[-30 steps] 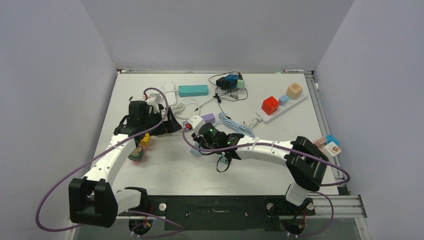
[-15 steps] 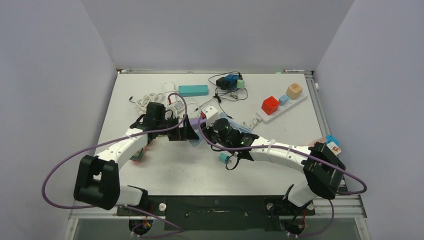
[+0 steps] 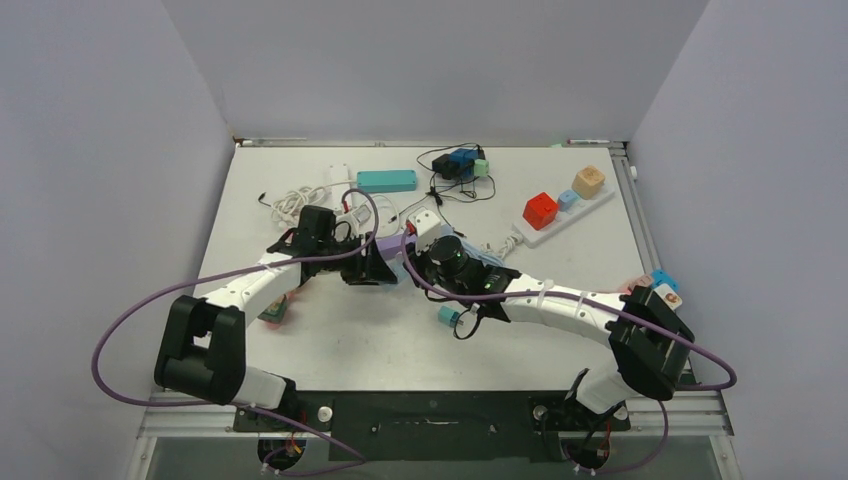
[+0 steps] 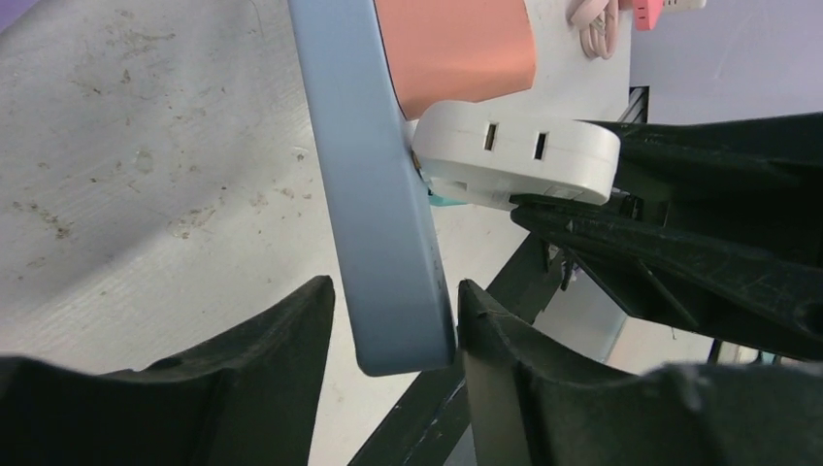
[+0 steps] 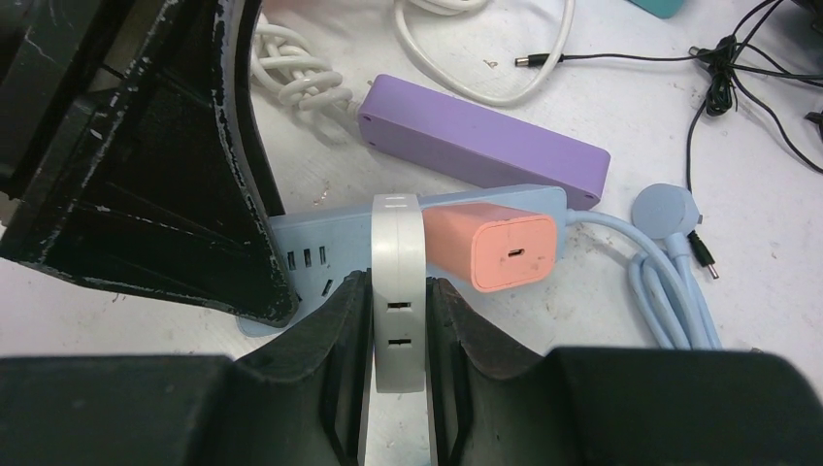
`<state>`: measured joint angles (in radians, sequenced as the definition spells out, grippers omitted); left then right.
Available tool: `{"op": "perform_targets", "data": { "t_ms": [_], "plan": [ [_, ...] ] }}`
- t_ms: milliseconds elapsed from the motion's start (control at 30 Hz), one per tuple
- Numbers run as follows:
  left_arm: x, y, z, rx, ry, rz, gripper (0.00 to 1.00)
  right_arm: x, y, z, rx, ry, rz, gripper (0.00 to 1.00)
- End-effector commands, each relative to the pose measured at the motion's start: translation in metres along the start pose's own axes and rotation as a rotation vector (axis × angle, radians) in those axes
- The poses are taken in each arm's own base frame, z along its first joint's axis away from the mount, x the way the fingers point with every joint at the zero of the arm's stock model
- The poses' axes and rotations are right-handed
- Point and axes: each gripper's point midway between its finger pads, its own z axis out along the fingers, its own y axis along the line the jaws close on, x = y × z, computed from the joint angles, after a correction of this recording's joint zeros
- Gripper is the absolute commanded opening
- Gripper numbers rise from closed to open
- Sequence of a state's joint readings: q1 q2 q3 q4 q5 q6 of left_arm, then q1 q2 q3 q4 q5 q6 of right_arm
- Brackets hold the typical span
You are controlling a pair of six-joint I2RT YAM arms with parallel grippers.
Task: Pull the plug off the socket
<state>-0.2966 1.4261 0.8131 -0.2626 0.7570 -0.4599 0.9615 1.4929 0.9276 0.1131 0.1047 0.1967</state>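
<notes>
The light-blue power strip (image 5: 330, 243) lies on the table, its coiled cord (image 5: 670, 282) to the right. A flat white plug (image 5: 398, 282) and a salmon charger (image 5: 505, 249) are plugged into it. My right gripper (image 5: 398, 291) is shut on the white plug, one finger on each flat side. My left gripper (image 4: 393, 301) grips the free end of the strip (image 4: 378, 194), with the white plug (image 4: 514, 155) just beyond. From above, both grippers meet at mid-table: left (image 3: 385, 270), right (image 3: 415, 238).
A lilac strip (image 5: 480, 153) lies right behind the blue one. Farther back are a teal strip (image 3: 386, 181), tangled black cables with adapters (image 3: 455, 163) and a white cord (image 3: 295, 203). A white strip with coloured cubes (image 3: 565, 213) lies at back right. Small items sit near both side edges.
My left arm has swung right from the table's left side onto the strip's end. My right gripper has moved back and closed round the white plug. Little differs over the last half second.
</notes>
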Motion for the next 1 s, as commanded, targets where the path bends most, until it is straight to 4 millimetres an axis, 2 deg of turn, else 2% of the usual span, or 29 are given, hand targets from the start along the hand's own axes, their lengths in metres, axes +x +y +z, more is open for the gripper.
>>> {"op": "perform_targets", "data": {
  "t_ms": [0,100,200,233,467,633,767,967],
  "plan": [
    [-0.005,-0.010,0.005,0.056,0.000,0.030,0.38,-0.046,0.005,-0.011,-0.038,-0.146,0.046,0.05],
    [-0.006,-0.008,0.007,0.046,0.001,0.022,0.16,-0.040,-0.001,-0.010,-0.020,-0.129,0.040,0.05],
    [-0.005,-0.004,0.007,0.027,0.001,0.011,0.02,-0.036,-0.011,-0.010,0.001,-0.113,0.041,0.05],
    [-0.006,-0.002,0.007,0.020,-0.001,0.008,0.00,-0.035,-0.014,-0.010,0.008,-0.110,0.043,0.05],
    [-0.005,0.006,0.008,-0.011,0.006,-0.007,0.00,-0.032,-0.044,-0.014,0.064,-0.104,0.076,0.05],
    [-0.005,0.007,0.007,-0.018,0.006,-0.007,0.00,-0.028,-0.056,-0.013,0.088,-0.092,0.097,0.05],
    [-0.005,0.010,0.007,-0.034,0.007,-0.012,0.00,-0.027,-0.051,-0.013,0.074,-0.090,0.091,0.05],
    [-0.008,0.020,0.006,-0.061,0.002,-0.049,0.00,-0.027,-0.021,-0.020,0.101,-0.111,0.024,0.05]
  ]
}}
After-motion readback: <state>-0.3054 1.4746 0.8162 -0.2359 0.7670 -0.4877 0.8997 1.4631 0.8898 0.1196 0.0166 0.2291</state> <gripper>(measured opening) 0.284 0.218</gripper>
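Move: The end of the blue socket strip, held clear of the table, lies between the left hand's half-open fingers, about 1 cm to the right at fingertip height. From that hand the white plug is some 6 cm right, 2 cm ahead and 2 cm up. The right hand already grips the white plug; from it the strip end is roughly 6 cm left, 2 cm back and 2 cm down, and the peach plug 4 cm ahead, 2 cm right and 1 cm down. Nearly in place, sinking just under 1 cm, the left hand closes its fingers on the end of the blue strip, pinches it early on and then keeps that hold. The right hand, still gripping the white plug, eases about 1.5 cm to the right and slightly forward with a small tilt, then starts to drift back. ##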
